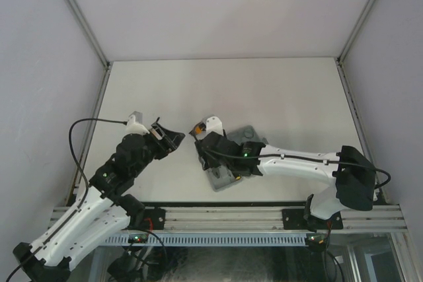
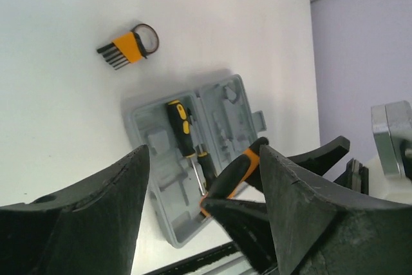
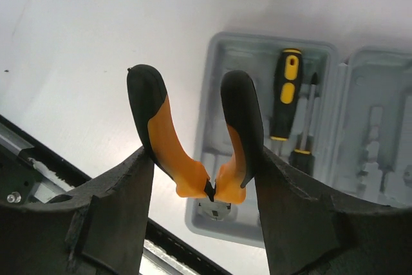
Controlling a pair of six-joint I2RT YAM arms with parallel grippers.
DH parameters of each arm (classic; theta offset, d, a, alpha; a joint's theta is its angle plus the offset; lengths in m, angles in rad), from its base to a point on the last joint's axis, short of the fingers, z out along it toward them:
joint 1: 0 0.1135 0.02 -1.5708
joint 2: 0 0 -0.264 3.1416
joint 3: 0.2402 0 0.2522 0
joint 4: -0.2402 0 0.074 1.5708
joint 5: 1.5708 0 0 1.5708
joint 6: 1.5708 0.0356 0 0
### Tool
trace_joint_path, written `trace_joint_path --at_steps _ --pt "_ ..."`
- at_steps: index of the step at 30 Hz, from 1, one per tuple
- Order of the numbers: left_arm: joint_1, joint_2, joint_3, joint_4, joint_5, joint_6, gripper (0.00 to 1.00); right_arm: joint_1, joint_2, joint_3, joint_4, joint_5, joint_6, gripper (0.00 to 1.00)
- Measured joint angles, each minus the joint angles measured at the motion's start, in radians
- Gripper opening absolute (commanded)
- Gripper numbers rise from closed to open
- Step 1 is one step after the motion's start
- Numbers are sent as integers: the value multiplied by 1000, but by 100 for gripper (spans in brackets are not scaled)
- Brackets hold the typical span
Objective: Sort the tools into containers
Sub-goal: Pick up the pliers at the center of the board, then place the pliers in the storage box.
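My right gripper (image 3: pixel 205 156) is shut on the orange-handled pliers (image 3: pixel 164 127), one finger against each handle, with the handles pointing away from the wrist. It holds them above the open grey case (image 3: pixel 238 49), which lies near the front edge of the table (image 1: pixel 225 177). Two yellow-and-black screwdrivers (image 3: pixel 288 94) (image 3: pixel 309 120) lie in the case's moulded half. My left gripper (image 2: pixel 205 159) is open just left of the pliers (image 2: pixel 241 169), nothing pinched between its fingers. The orange hex-key set (image 2: pixel 129 46) lies on the table beyond the case.
The aluminium rail (image 1: pixel 225 216) with the arm bases runs along the table's near edge, close to the case. Grey walls enclose the table on three sides. The two grippers (image 1: pixel 173 140) (image 1: pixel 200 138) are close together at the table's front middle.
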Motion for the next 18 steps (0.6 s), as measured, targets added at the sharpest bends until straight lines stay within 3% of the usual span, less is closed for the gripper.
trace_joint_path --at_steps 8,18 --pt "75 41 -57 -2 18 48 72 -152 14 0 -84 -143 3 0" --pt "79 72 -75 -6 37 126 72 -187 135 36 -147 -277 30 0"
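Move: The pliers are already in the right fingers. Their place, the near-left half of the open grey tool box, has its middle about 4 cm right of the right hand, 1 cm ahead and some 11 cm below. In it, the big screwdriver's handle lies 5 cm ahead, 3 cm right, the small one's 1 cm ahead, 8 cm right; outside, the orange hex-key set sits 14 cm ahead, 4 cm left. From the left hand the box half is roughly 13 cm right, 3 cm back, 19 cm down. Still pinching the pliers, handles splayed out beyond its fingertips, the right hand slants right, forward and down over the near-left half of the tool box, then sinks with a slight draw back, about 6 cm down and 3 cm right in all, tipping the fingers some 20 degrees more steeply down. The left hand, empty and staying open, eases left and drops about 6 cm, rolling slightly. ##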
